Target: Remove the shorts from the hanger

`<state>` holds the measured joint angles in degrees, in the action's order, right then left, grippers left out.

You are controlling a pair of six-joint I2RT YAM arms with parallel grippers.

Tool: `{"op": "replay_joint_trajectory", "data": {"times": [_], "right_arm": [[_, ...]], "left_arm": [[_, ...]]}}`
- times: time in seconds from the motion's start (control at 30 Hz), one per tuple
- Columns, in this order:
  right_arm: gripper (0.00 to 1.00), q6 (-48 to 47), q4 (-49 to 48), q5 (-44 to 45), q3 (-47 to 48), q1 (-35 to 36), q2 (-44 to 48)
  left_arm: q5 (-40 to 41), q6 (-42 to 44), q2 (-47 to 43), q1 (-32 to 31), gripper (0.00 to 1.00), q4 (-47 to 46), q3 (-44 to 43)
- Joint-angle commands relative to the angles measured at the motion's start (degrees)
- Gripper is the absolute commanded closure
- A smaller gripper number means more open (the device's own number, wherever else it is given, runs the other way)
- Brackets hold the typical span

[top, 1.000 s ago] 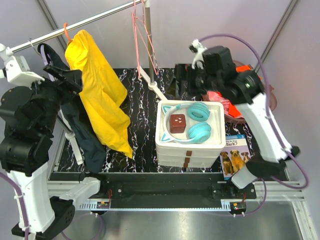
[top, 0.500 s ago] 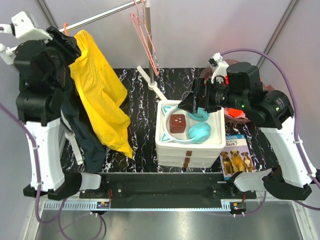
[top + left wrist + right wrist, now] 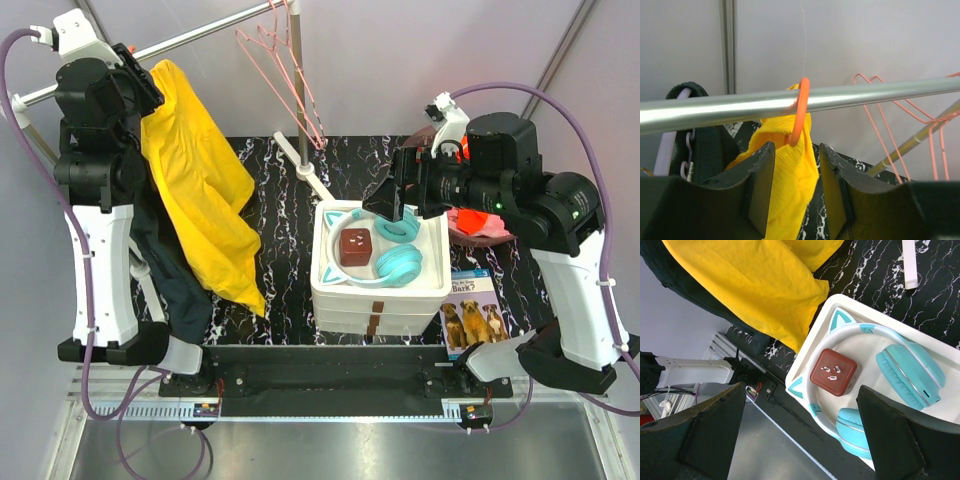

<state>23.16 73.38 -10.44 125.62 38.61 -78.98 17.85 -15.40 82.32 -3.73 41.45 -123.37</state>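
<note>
The yellow shorts (image 3: pixel 200 190) hang from an orange hanger whose hook (image 3: pixel 801 107) sits over the metal rail (image 3: pixel 865 95) at the back left. My left gripper (image 3: pixel 796 150) is raised to the rail, just below the hook. Its jaws stand partly open on either side of the top of the shorts (image 3: pixel 790 170), with a gap still showing at the right finger. My right gripper (image 3: pixel 800 395) hovers wide open over the white tray (image 3: pixel 325 280), holding nothing. In the right wrist view the shorts (image 3: pixel 755 285) hang at the upper left.
A dark garment (image 3: pixel 175 280) hangs beside the shorts on the left. Empty pink hangers (image 3: pixel 290 70) hang further right on the rail. The tray holds teal headphones (image 3: pixel 398 262) and a brown cube (image 3: pixel 354 246). A dog booklet (image 3: pixel 470 310) lies at the right.
My left arm has moved to the rail and its jaws have narrowed around the shorts' top. My right arm has shifted a little over the tray. The pink hangers have swayed.
</note>
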Motion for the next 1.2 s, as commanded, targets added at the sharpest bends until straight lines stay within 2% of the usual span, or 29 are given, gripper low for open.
{"op": "replay_joint_trajectory", "data": {"times": [0.0, 0.27, 0.47, 0.57, 0.6, 0.67, 0.7, 0.73, 1.17], "right_arm": [[0.00, -2.15, 0.71, 1.73, 2.78, 0.15, -1.35], [0.00, -1.97, 1.67, 3.40, 4.80, 0.24, -2.32], [0.00, -2.33, 2.46, 5.24, 6.13, 0.24, -2.58], [0.00, -2.50, 2.81, 5.51, 6.91, 0.24, -2.84], [0.00, -2.50, 3.08, 5.69, 7.26, 0.24, -2.85], [0.00, -2.77, 3.34, 6.04, 7.70, 0.24, -3.11], [0.00, -2.85, 3.34, 6.22, 7.71, 0.24, -3.11], [0.00, -2.77, 3.26, 6.48, 7.79, 0.24, -3.11], [0.00, -3.47, 2.38, 5.69, 7.36, 0.24, -3.55]], "left_arm": [[1.84, 4.67, 2.05, 1.26, 0.56, -4.18, -2.92], [1.23, 5.56, 4.86, 2.67, 0.59, -6.20, -4.16], [1.58, 5.82, 4.95, 2.85, 0.63, -12.00, -1.70], [1.23, 6.35, 5.04, 2.85, 0.73, -13.76, -1.70], [0.88, 6.26, 5.13, 2.93, 0.83, -14.03, -1.70], [-0.44, 5.99, 4.95, 2.85, 0.91, -14.47, -1.87], [-0.70, 5.82, 4.95, 2.85, 0.99, -14.47, -1.87], [-0.71, 5.64, 4.60, 2.85, 1.00, -14.47, -1.79], [-8.88, 3.62, -1.99, 2.85, 1.00, -14.12, 0.76]]}}
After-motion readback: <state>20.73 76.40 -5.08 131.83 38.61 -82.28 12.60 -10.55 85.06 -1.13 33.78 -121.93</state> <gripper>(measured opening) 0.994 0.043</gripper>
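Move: The orange hanger's hook stands about 4 cm ahead of the left hand and 2 cm to its left, at nearly its height. The yellow shorts hang from it, their middle some 20 cm lower and 2 cm right of the hand; the dark shorts are about 12 cm left, about level fore and aft, and the empty pink hangers 22 cm right and 10 cm ahead. From the right hand, the hook is some 22 cm ahead, 42 cm left and about 10 cm higher. Left hand eases 4 cm forward and left, pinches the orange hanger's hook, then carries it slightly right. ##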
